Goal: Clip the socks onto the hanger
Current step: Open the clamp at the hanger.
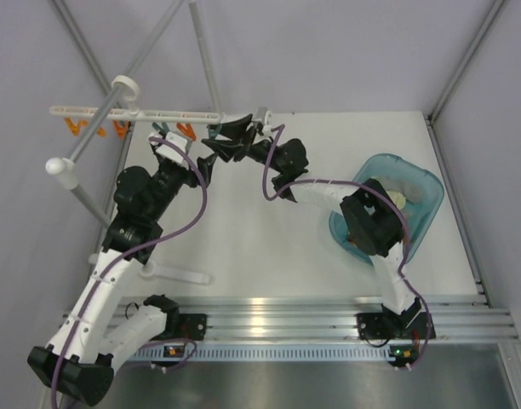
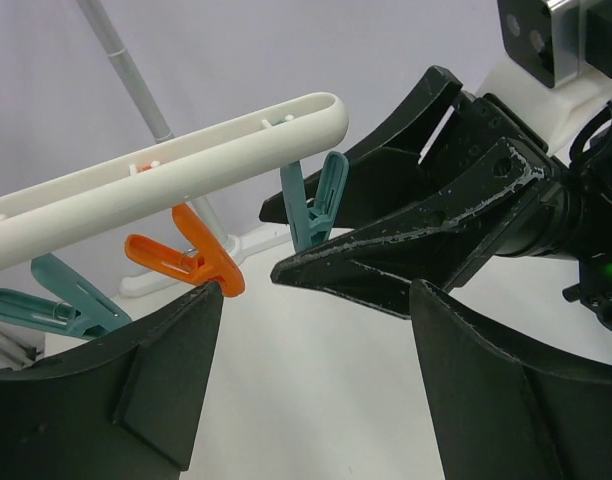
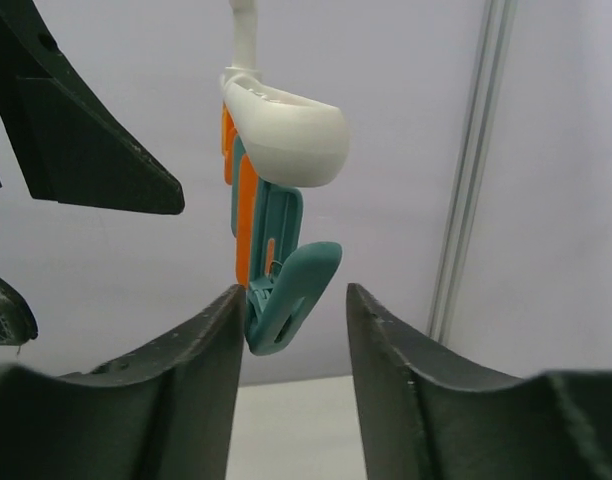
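Observation:
The hanger (image 1: pixel 141 112) is a long white bar at the table's far left, with orange and teal clips hanging under it. My right gripper (image 3: pixel 291 290) is open at the bar's right end (image 3: pixel 286 130), its jaws on either side of the last teal clip (image 3: pixel 286 295) without pressing it. It also shows in the top view (image 1: pixel 231 136). My left gripper (image 2: pixel 316 290) is open and empty just below the bar, and its left fingertip touches an orange clip (image 2: pixel 191 265). The socks (image 1: pixel 397 196) lie in the basket, mostly hidden behind my right arm.
A teal plastic basket (image 1: pixel 426 192) sits at the right of the table. Thick grey-white poles with round end caps (image 1: pixel 124 86) hold the hanger at the far left. A white foot of the hanger's stand lies near the front. Frame posts stand at the corners.

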Robot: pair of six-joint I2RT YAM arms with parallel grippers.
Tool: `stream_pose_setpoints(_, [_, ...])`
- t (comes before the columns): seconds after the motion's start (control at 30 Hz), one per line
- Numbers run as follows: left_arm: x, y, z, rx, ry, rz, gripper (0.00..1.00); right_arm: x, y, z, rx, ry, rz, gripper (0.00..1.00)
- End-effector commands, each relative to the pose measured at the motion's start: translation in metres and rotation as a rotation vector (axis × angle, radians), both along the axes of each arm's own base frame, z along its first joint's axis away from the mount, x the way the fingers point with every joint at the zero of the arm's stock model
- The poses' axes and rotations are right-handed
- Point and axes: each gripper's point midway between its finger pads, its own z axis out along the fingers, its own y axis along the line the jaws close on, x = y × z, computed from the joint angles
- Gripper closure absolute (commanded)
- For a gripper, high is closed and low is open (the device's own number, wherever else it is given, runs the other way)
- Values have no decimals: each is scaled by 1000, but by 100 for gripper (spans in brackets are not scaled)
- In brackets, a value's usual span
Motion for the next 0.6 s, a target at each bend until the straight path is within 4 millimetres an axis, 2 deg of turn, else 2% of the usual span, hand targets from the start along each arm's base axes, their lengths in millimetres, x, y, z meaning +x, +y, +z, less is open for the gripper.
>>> stream_pose_setpoints(0.0, [3,4,36,-31,-119,52,20,-14,-5,35,81,-55,-10,59])
stream_pose_setpoints(0.17, [4,1,39,-49,-128,56,19,-15,-9,39,91,-44,-28,79])
stream_pose_setpoints(0.23, [5,3,43,-80,-130,70,19,-16,-10,40,97,-46,-36,84])
stream_pose_setpoints(0.27, [5,4,44,-87,-132,74,19,-19,-11,42,102,-45,-40,91])
stream_pose_setpoints(0.33, [7,1,47,-114,-128,67,19,-19,-13,46,118,-44,-58,98])
stream_pose_setpoints(0.57, [11,-9,50,-147,-131,38,20,-27,-14,55,138,-47,-60,100])
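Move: The end teal clamp sits at the right gripper's tips: about 2 cm left of its hand point, level fore and aft, 1 cm up, with the hanger's end some 3 cm above the clamp. From the left hand that clamp lies roughly 5 cm ahead, 3 cm right, 1 cm up; the orange clamp hangs about 5 cm to the left of it on the same line, the second teal clamp some 10 cm to the left of it. Close the right gripper from half open onto the end teal clamp until the fingertips pinch its lower part, keeping that hand nearly in place, with only a small dip and a few degrees clockwise. Meanwhile ease the left gripper forward about 1.5 cm and up 1 cm towards the same clamp, its fingers staying wide open and touching nothing. ##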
